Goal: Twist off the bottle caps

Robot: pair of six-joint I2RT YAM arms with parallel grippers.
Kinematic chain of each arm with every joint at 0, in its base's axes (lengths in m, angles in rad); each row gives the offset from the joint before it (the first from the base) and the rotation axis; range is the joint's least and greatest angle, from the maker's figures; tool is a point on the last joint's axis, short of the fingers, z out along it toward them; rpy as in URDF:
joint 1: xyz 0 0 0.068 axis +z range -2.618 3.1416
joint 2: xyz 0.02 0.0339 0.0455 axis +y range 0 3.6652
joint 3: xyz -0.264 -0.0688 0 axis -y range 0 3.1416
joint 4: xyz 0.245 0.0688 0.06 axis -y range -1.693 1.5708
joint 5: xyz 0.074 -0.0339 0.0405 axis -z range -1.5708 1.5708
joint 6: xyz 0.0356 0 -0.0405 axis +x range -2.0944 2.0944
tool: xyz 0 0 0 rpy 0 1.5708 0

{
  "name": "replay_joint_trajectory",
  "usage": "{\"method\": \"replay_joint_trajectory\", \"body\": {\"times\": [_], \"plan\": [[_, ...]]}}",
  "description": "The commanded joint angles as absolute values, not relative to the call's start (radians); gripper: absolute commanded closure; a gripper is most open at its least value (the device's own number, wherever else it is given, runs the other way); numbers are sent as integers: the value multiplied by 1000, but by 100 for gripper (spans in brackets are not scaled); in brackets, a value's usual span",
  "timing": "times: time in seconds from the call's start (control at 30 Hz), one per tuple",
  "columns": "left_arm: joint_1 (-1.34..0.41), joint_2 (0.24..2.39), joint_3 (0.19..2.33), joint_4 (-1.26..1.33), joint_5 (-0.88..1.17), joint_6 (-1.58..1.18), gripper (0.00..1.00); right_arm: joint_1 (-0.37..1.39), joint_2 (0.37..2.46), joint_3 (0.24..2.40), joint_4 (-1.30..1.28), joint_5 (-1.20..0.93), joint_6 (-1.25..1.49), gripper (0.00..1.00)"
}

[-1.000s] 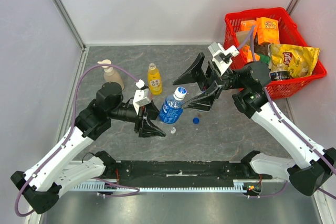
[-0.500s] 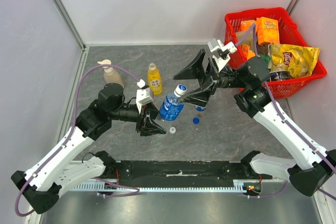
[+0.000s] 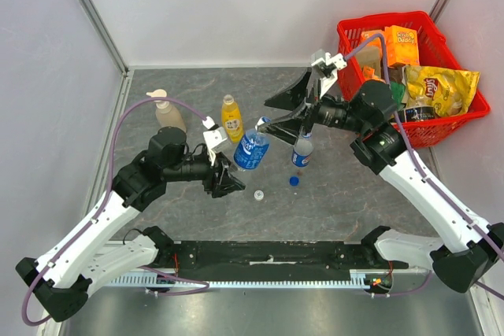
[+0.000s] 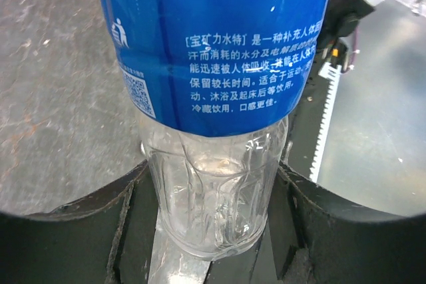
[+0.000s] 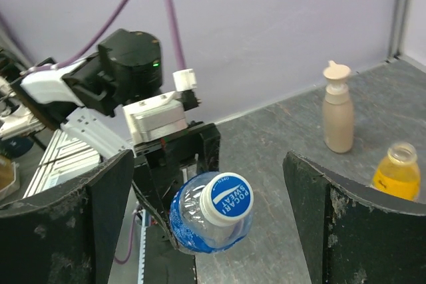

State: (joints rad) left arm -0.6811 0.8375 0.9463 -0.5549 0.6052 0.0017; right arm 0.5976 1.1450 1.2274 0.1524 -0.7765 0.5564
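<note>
My left gripper is shut on the base of a clear bottle with a blue label and holds it tilted off the table; the left wrist view shows that bottle squeezed between both jaws. Its bottle cap, white with a blue top, is screwed on. My right gripper stands wide open on either side of the cap without touching it. A second clear bottle stands capless on the table. The yellow juice bottle stands open-mouthed behind. A blue cap and a white cap lie loose on the table.
A beige pump-top soap dispenser stands at the back left beside the juice bottle. A red basket full of snack bags sits at the back right. The arms' black base rail runs along the near edge.
The left arm has lowered the bottle and carried it farther back. The right gripper has moved slightly back, stayed wide open and now straddles the cap, uncovering the second clear bottle.
</note>
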Motion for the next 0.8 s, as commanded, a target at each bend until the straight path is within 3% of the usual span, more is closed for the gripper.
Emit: {"method": "replay_joint_trajectory", "body": {"times": [0.0, 0.5, 0.77], "plan": [[-681, 830, 974, -594, 447, 38, 98, 583, 1173, 1275, 80, -643, 554, 2], [-683, 837, 985, -661, 174, 61, 98, 526, 1327, 1273, 49, -618, 716, 2], [-681, 882, 994, -678, 163, 64, 98, 526, 1382, 1262, 71, -629, 772, 4]]}}
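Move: The white-capped blue bottle's cap sits about 5 cm to the left of the right hand's fingertips and some 3 cm lower, neither ahead nor back; from the left hand, which grips the bottle near its base, that cap is about 5 cm ahead, 4 cm right and 14 cm above. Well below the right hand, the yellow bottle stands roughly 17 cm ahead and 12 cm left, the other blue bottle about 11 cm ahead and 11 cm right. The right hand, still wide open, sweeps forward and down about 10 cm each way beside the white cap, rolling some 25 degrees so that its forward finger dips and swinging its fingers slightly clockwise, but it doesn't close on the cap. Keeping its grip near the base, the left hand carries the bottle about 5 cm forward, 5 cm left and 4 cm down, turning it some 20 degrees counter-clockwise and leaning its capped end over towards the right hand's side. ##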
